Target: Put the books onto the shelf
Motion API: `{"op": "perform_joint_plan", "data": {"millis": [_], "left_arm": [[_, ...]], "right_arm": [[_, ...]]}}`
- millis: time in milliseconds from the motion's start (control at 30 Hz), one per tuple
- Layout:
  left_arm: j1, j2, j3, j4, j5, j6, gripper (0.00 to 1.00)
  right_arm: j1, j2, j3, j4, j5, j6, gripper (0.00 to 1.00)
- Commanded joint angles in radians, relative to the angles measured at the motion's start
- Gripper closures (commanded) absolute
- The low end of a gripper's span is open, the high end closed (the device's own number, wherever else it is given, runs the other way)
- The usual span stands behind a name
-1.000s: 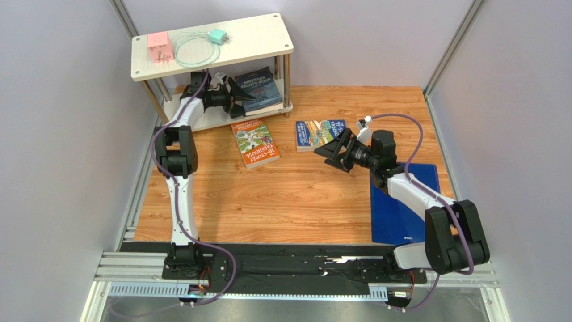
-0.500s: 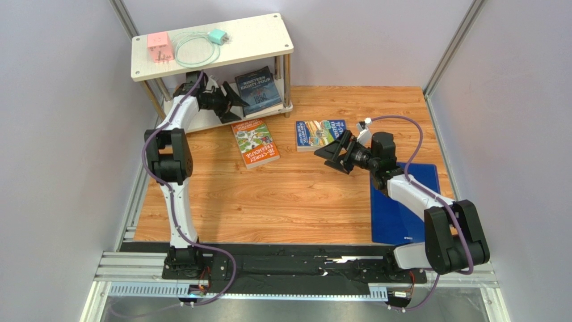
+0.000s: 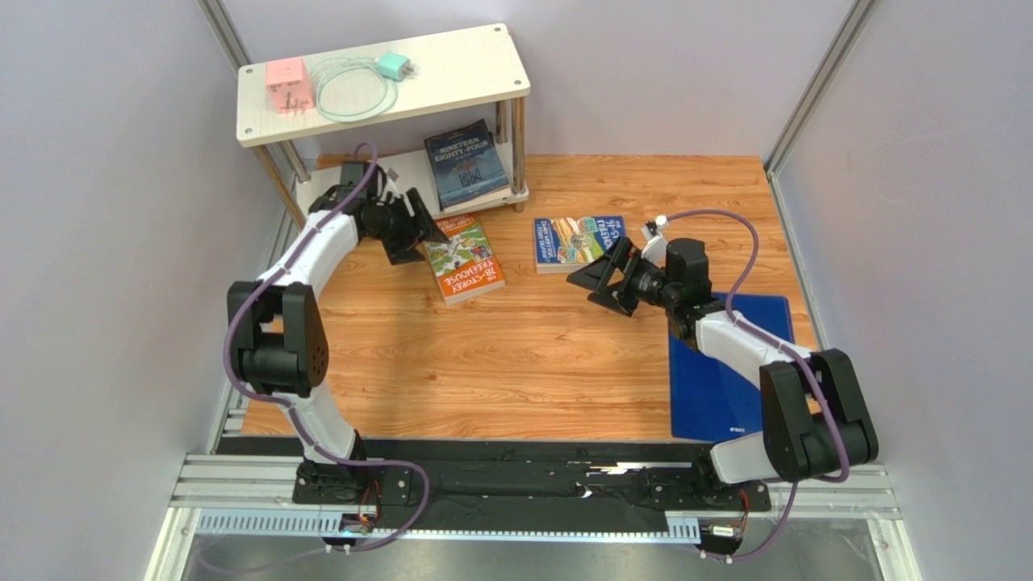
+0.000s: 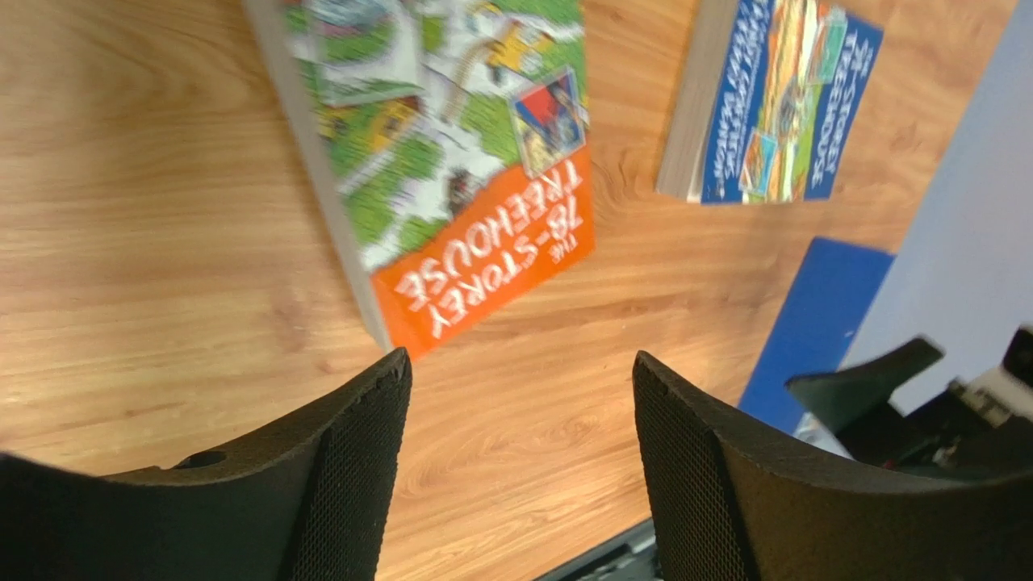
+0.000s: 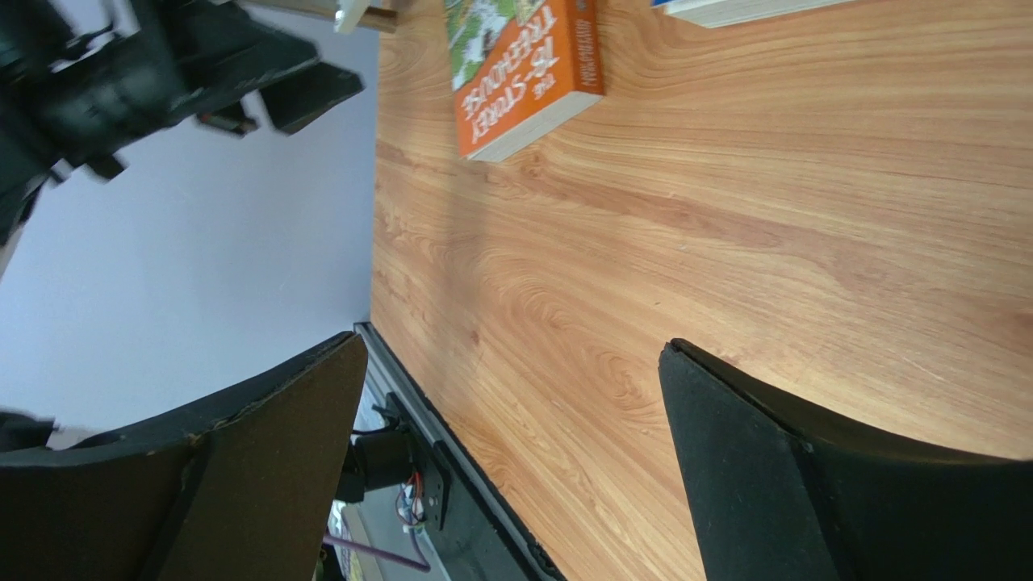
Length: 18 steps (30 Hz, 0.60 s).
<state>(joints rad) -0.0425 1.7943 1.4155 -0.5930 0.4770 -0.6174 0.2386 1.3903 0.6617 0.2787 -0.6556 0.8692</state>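
Observation:
The shelf (image 3: 467, 67) stands at the back left, and a slate blue book (image 3: 468, 162) lies on its lower board. On the table an orange-green book (image 3: 461, 258) (image 4: 449, 157) (image 5: 524, 67) lies flat, with a bright blue book (image 3: 577, 241) (image 4: 776, 103) to its right. My left gripper (image 3: 415, 235) (image 4: 519, 360) hangs open and empty just left of the orange-green book, in front of the shelf. Just below the bright blue book's right end, my right gripper (image 3: 608, 282) (image 5: 513, 344) is wide open above bare wood, holding nothing.
A pink block (image 3: 289, 86), a coiled cable (image 3: 352, 92) and a teal plug (image 3: 392, 64) sit on the shelf's top board. A plain blue sheet (image 3: 715, 375) (image 4: 819, 315) lies at the right under the right arm. Grey walls enclose the table on three sides.
My left gripper has drawn back out of the lower shelf toward the table, ending beside the orange-green book. The slate blue book stays on the lower board. The right gripper barely moved.

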Motion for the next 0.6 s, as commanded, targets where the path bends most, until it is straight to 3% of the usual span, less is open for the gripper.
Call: {"op": "perform_joint_plan", "data": {"millis": [0,233,267,333,367,467,567], "left_arm": [[-0.183,-0.085,-0.026,0.044,-0.136,0.085,0.32],[-0.345,0.137,0.221,-0.099,-0.311,0.149,0.67],[-0.374,0.155,0.285,-0.114,-0.337,0.156,0.81],[-0.408,0.209,0.351,-0.149,-0.439,0.188,0.91],[-0.437,0.230,0.388,-0.163,-0.474,0.202,1.00],[-0.483,0.359,0.590,-0.258,-0.583,0.269,1.00],[-0.511,0.520,0.886,-0.378,-0.632,0.338,1.00]], "right_arm": [[-0.019,0.088,0.033,0.019,0.062,0.007,0.02],[-0.114,0.289,0.067,0.183,0.027,0.141,0.02],[-0.123,0.330,0.073,0.201,0.022,0.171,0.02],[-0.145,0.367,0.108,0.224,0.016,0.194,0.02],[-0.150,0.400,0.121,0.229,0.013,0.206,0.02],[-0.156,0.449,0.168,0.235,0.013,0.226,0.02],[-0.159,0.483,0.205,0.237,0.010,0.247,0.03]]}}
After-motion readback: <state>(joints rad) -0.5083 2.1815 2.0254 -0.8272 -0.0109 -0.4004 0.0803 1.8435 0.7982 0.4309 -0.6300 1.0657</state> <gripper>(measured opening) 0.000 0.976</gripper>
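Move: The blue Treehouse book lies some 29 cm right, 8 cm ahead and 12 cm below the left gripper. The orange Treehouse book is about 6 cm to that gripper's right and 5 cm ahead, and the Nineteen Eighty-Four book on the shelf some 19 cm ahead and 7 cm right. From the right gripper the blue book is about 17 cm straight ahead and 12 cm below; the orange one is roughly 14 cm ahead and 22 cm left. Bring the left gripper about 15 cm right over the orange book towards the blue one, easing back at first and then forward, shutting its empty fingers and turning the wrist clockwise as it rolls. Meanwhile lower the wide-open right gripper some 9 cm while reaching about as far forward and a little right, towards the blue book, tipping the fingers further down. ##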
